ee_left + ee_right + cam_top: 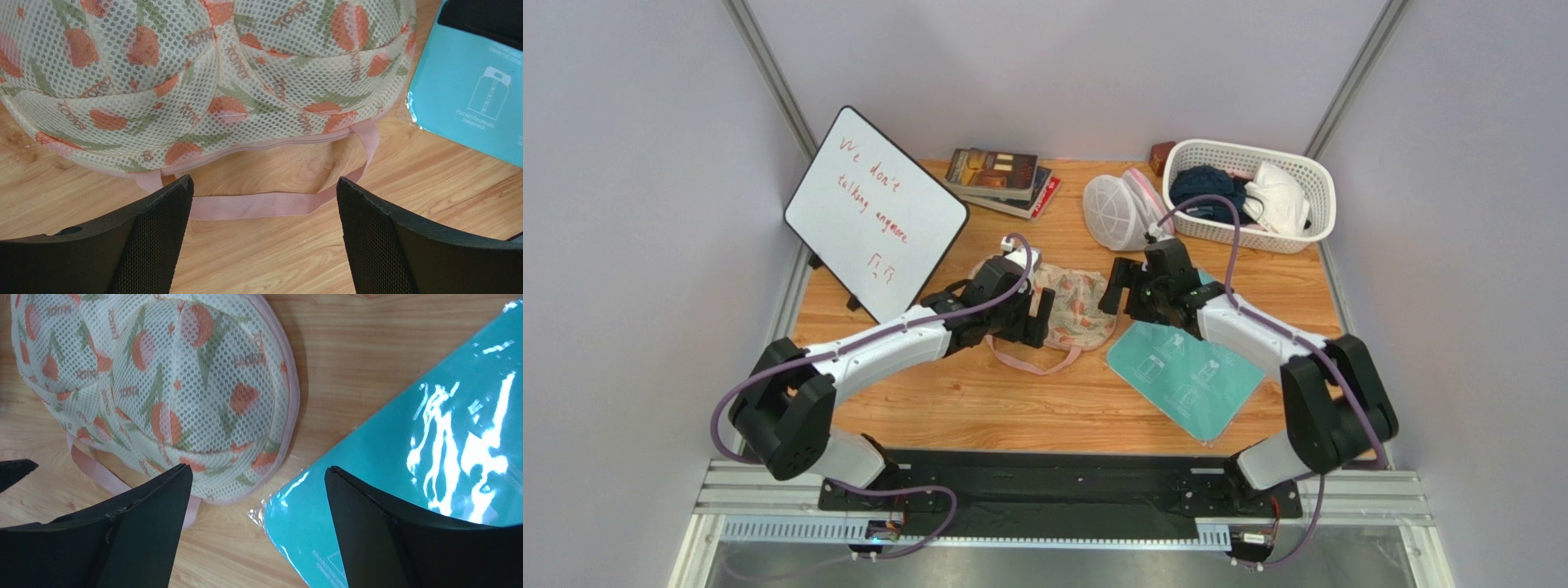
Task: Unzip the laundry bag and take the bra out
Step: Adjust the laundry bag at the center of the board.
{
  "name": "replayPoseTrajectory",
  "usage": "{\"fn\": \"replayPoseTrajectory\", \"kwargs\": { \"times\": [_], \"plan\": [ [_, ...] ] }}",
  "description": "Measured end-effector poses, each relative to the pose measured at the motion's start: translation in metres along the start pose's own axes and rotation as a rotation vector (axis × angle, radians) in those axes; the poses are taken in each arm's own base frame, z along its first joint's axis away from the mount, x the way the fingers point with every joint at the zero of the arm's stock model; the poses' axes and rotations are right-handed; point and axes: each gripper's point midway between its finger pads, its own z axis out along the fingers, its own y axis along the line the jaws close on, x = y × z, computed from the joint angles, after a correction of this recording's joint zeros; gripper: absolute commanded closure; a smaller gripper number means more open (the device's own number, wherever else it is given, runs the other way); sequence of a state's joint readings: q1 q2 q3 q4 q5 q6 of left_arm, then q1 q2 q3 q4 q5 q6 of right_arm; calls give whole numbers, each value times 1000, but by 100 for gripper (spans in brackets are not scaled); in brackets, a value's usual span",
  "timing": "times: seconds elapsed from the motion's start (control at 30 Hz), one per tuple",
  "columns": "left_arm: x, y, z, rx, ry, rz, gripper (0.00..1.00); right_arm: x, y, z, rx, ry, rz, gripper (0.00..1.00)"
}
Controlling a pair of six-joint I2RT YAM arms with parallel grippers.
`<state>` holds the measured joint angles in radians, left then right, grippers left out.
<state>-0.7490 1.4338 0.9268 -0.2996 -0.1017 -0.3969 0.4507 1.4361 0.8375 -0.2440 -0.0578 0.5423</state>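
Note:
The laundry bag point(1078, 306) lies flat mid-table, a two-lobed cream mesh pouch with orange floral print and pink edging point(202, 79) point(166, 386). Its pink loop strap point(264, 205) rests on the wood in front of it. My left gripper point(1032, 321) point(264, 190) hovers open at the bag's left side, fingers straddling the strap without touching it. On the bag's right edge, my right gripper point(1124, 288) point(258, 478) stands open, one finger over the bag's rim, the other over a teal packet. No bra shows.
A teal plastic packet point(1185, 374) point(430, 447) lies right of the bag, nearly touching it. A whiteboard point(875, 211) leans at the back left, with books point(1001, 180) at the back, a white mesh dome bag point(1120, 211), and a white basket point(1314, 184) of clothes.

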Motion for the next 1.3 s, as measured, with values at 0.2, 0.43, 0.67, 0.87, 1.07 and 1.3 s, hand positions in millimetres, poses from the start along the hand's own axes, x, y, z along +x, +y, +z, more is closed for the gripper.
{"fn": "replayPoseTrajectory", "kwargs": {
  "times": [0.2, 0.43, 0.67, 0.87, 1.07, 1.3],
  "plan": [
    [8, 12, 7, -4, 4, -44, 7, -5, 5, 42, -33, 61, 11, 20],
    [28, 18, 13, 4, 32, -65, 7, 2, 1, 57, -28, 83, 14, 27],
    [59, 30, 17, -8, 79, -92, 7, 4, 6, 63, -59, 91, 21, 44],
    [52, 36, 28, -13, 52, -108, 7, 16, 8, 58, -87, 98, 42, 44],
    [50, 43, 38, -29, 57, -103, 7, 50, 24, 39, -107, 142, 17, 44],
    [39, 47, 38, -40, 41, -83, 7, 99, 54, 0, -150, 199, -44, 39]
  ]
}}
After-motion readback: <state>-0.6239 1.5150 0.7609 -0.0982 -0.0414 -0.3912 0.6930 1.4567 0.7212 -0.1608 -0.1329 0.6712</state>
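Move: The laundry bag lies flat under both grippers. Its middle is about 6 cm ahead of the open left gripper and 7 cm below, with its pink handle roughly 2 cm behind that gripper. From the right gripper the bag's middle is some 13 cm to the left, 5 cm ahead and 5 cm below. The teal mat's middle lies 14 cm right and 4 cm back of the right gripper, and the white mesh bag 23 cm ahead and 2 cm right. Reach the right gripper down and forward about 5 cm, slightly left, onto the laundry bag's right end. Half close it to pinch the fabric, then drag that end some 11 cm back towards the robot and a little left, rising slightly. Meanwhile lower the open left gripper about 6 cm, easing it left, to the bag's near left side. ##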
